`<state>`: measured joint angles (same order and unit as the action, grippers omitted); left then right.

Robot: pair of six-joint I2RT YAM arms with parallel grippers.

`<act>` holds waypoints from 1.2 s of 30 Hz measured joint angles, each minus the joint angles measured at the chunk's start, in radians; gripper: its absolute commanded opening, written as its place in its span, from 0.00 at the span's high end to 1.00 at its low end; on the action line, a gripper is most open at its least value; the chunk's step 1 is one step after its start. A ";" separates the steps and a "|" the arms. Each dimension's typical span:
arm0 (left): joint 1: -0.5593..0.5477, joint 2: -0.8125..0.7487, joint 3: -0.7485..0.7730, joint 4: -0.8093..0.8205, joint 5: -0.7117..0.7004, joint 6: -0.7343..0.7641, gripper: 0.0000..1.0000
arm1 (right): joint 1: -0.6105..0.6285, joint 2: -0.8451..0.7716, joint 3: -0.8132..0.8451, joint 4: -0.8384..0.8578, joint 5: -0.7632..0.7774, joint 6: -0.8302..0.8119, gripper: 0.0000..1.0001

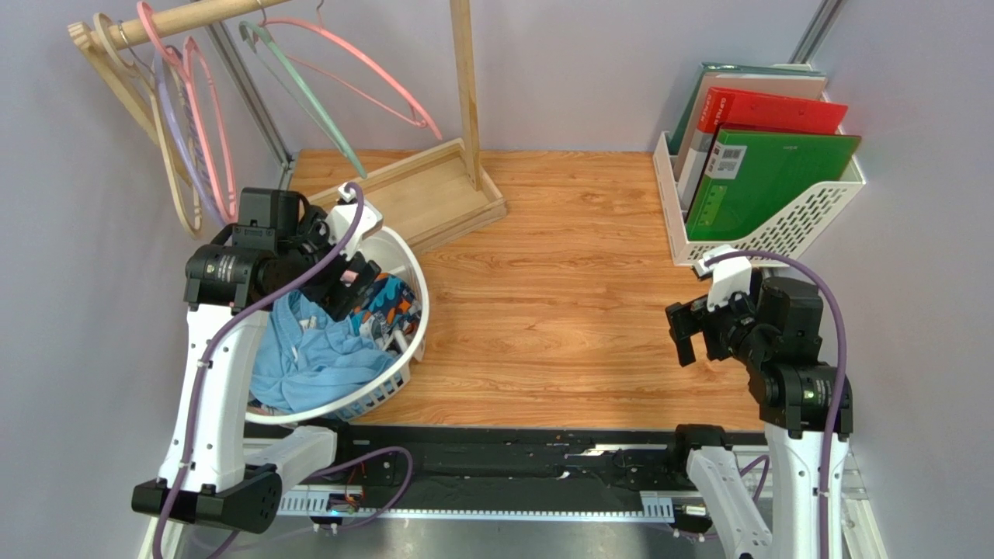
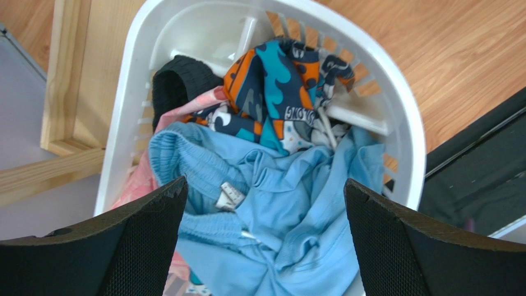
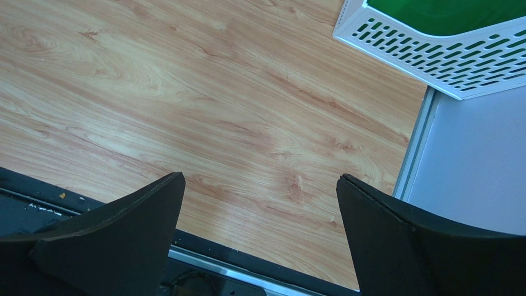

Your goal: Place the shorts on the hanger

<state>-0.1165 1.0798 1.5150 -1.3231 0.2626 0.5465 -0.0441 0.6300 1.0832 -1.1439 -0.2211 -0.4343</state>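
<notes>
The light blue shorts (image 2: 290, 209) lie crumpled in a white laundry basket (image 2: 121, 129), with the small white label (image 2: 228, 196) facing up. My left gripper (image 2: 265, 185) hovers open just above them with nothing between its fingers. From the top camera the shorts (image 1: 306, 359) fill the near half of the basket (image 1: 417, 297), with the left gripper (image 1: 348, 289) over it. The salmon-pink hanger (image 1: 420, 107) hangs on the wooden rail at the back left. Over bare table at the right, my right gripper (image 1: 688, 332) (image 3: 260, 177) stands open and holds nothing.
A patterned dark-blue and orange cloth (image 2: 278, 86), a pink garment (image 2: 139, 185) and a black piece (image 2: 182, 77) share the basket. A mint-green hanger (image 1: 306, 99), wooden hangers (image 1: 123, 82) and the rack's wooden base (image 1: 408, 192) are at the back left. A white file rack (image 1: 770, 221) with folders stands at the back right.
</notes>
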 measured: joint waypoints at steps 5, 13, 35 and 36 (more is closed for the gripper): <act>0.000 0.036 -0.050 -0.002 -0.097 0.094 0.01 | 0.000 0.046 0.006 -0.029 -0.024 -0.016 0.00; 0.000 0.079 -0.301 -0.005 -0.217 0.246 0.01 | 0.000 0.099 0.025 -0.080 -0.043 -0.039 0.00; -0.004 0.114 -0.383 -0.051 -0.285 0.306 1.00 | -0.001 0.088 0.028 -0.116 -0.071 -0.060 0.00; -0.010 0.117 -0.293 -0.051 -0.269 0.296 1.00 | -0.001 0.089 0.029 -0.116 -0.074 -0.060 0.00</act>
<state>-0.1268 1.1973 1.2217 -1.3743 -0.0067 0.8421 -0.0448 0.7185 1.1126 -1.2602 -0.2955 -0.4938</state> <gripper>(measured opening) 0.018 0.998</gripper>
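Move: The light-blue shorts lie bunched in the basket, their middle some 9 cm back from the open left hand, 9 cm to its left and about 20 cm below. At about that depth, the patterned cloth is some 2 cm back and 1 cm right of the hand, and the black cloth about 6 cm ahead and 6 cm left. The basket's right rim is 2 cm back and 6 cm right. From the right hand, the shorts lie roughly 55 cm left and 4 cm back, 15 cm lower. Pinching a fold of the light-blue shorts between its fingertips is what the left hand dives for: open, it drops about 20 cm into the basket, drifting back and left while the fingers tip to point straight down. It shuts at the bottom, then pulls the fold up and forward, slightly right, some 8 cm higher, the wrist partly tilting back. The empty right hand sinks about 2 cm, open. ##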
